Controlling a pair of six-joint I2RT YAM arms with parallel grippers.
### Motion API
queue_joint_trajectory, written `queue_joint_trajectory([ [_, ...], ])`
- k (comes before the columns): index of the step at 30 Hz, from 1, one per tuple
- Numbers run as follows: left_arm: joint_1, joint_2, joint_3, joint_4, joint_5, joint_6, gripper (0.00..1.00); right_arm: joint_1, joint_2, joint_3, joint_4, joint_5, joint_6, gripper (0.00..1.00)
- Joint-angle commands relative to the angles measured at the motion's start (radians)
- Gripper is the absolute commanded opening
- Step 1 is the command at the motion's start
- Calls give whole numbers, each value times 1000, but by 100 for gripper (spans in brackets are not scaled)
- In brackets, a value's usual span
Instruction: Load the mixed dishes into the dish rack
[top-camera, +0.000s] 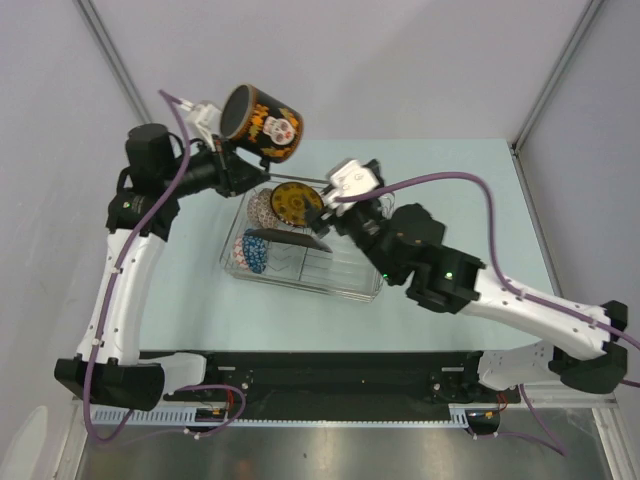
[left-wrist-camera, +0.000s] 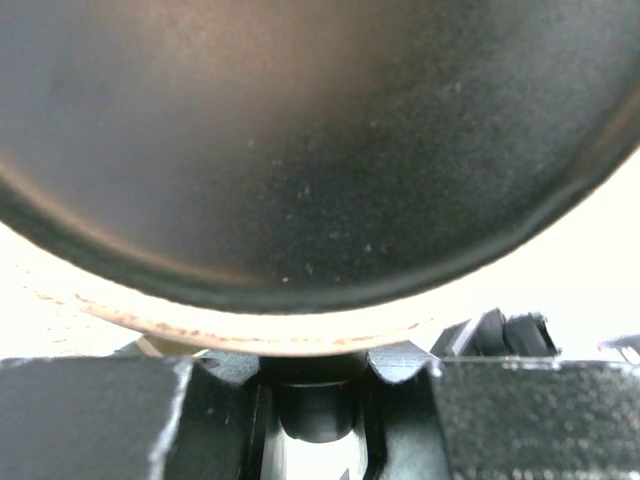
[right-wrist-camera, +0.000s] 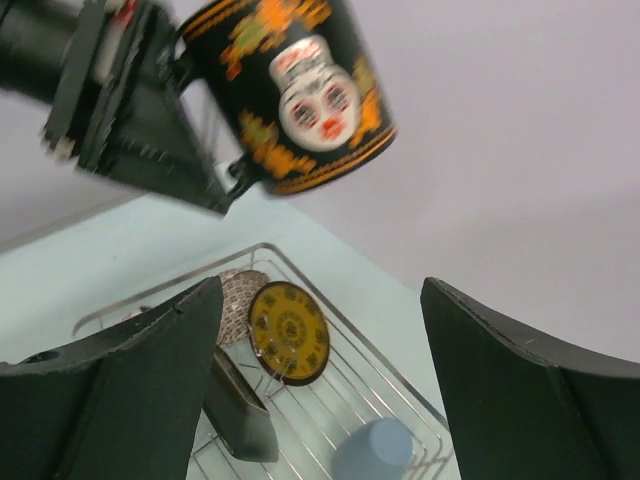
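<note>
My left gripper (top-camera: 228, 152) is shut on the black handle of the mug (top-camera: 262, 122), a black mug with orange skull print, held tilted in the air above the far left corner of the dish rack (top-camera: 345, 283). In the left wrist view the mug (left-wrist-camera: 320, 150) fills the frame, its handle between my fingers. My right gripper (right-wrist-camera: 320, 380) hangs open over the rack with nothing in it. Inside the rack stand the yellow-motif plate (right-wrist-camera: 288, 332) on edge, a reddish-white bowl (right-wrist-camera: 236, 300), a blue-patterned bowl (top-camera: 252, 250) and a light-blue cup (right-wrist-camera: 372, 450).
A dark rectangular slab (right-wrist-camera: 238, 412) leans in the rack beside the yellow plate. Metal frame posts rise at the back corners of the pale green table (top-camera: 450, 190). The right arm stretches across the rack's right side.
</note>
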Motion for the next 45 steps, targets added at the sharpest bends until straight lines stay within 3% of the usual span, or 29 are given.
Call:
queue_joint_trajectory([
  [1,-203,11,104,-1,-65,154,1,-51,-148,-26,15,187,122,86],
  [10,-533,138,93,-140,-361,396,0,-263,-470,-176,-117,265,383,86],
  [15,-637,222,84,-156,-438,476,0,-292,-521,-213,-215,297,442,86],
  [26,-720,215,-128,-50,-473,457,0,-315,-497,-273,-281,305,503,88],
  [45,-771,347,-187,132,-645,401,0,-330,-531,-314,-316,296,545,88],
])
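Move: The left hand, holding the mug by its handle, is bound for the free right-hand near part of the dish rack, about 21 cm to its right, 3 cm farther out and 28 cm below. The blue cup stands some 9 cm beyond that spot; the yellow plate is about 14 cm ahead of the hand and 3 cm to its right, and the dark plate 8 cm ahead and 1 cm right, both some 28 cm below. From the open right hand the spot lies roughly 13 cm right, 12 cm ahead and 33 cm down. The left hand keeps its pinch on the mug's handle and swings right, then sinks steeply, some 24 cm down and 16 cm right in all and drawing back about 6 cm, while it rolls its left side up by some 40 degrees and turns clockwise, bringing the mug down into the right near part of the rack; the last bit eases slightly forward and right again. The empty right hand clears the way, sweeping right and rising a little at first, then dipping and staying off to the right of the rack, fingers wide open and turned clockwise. ##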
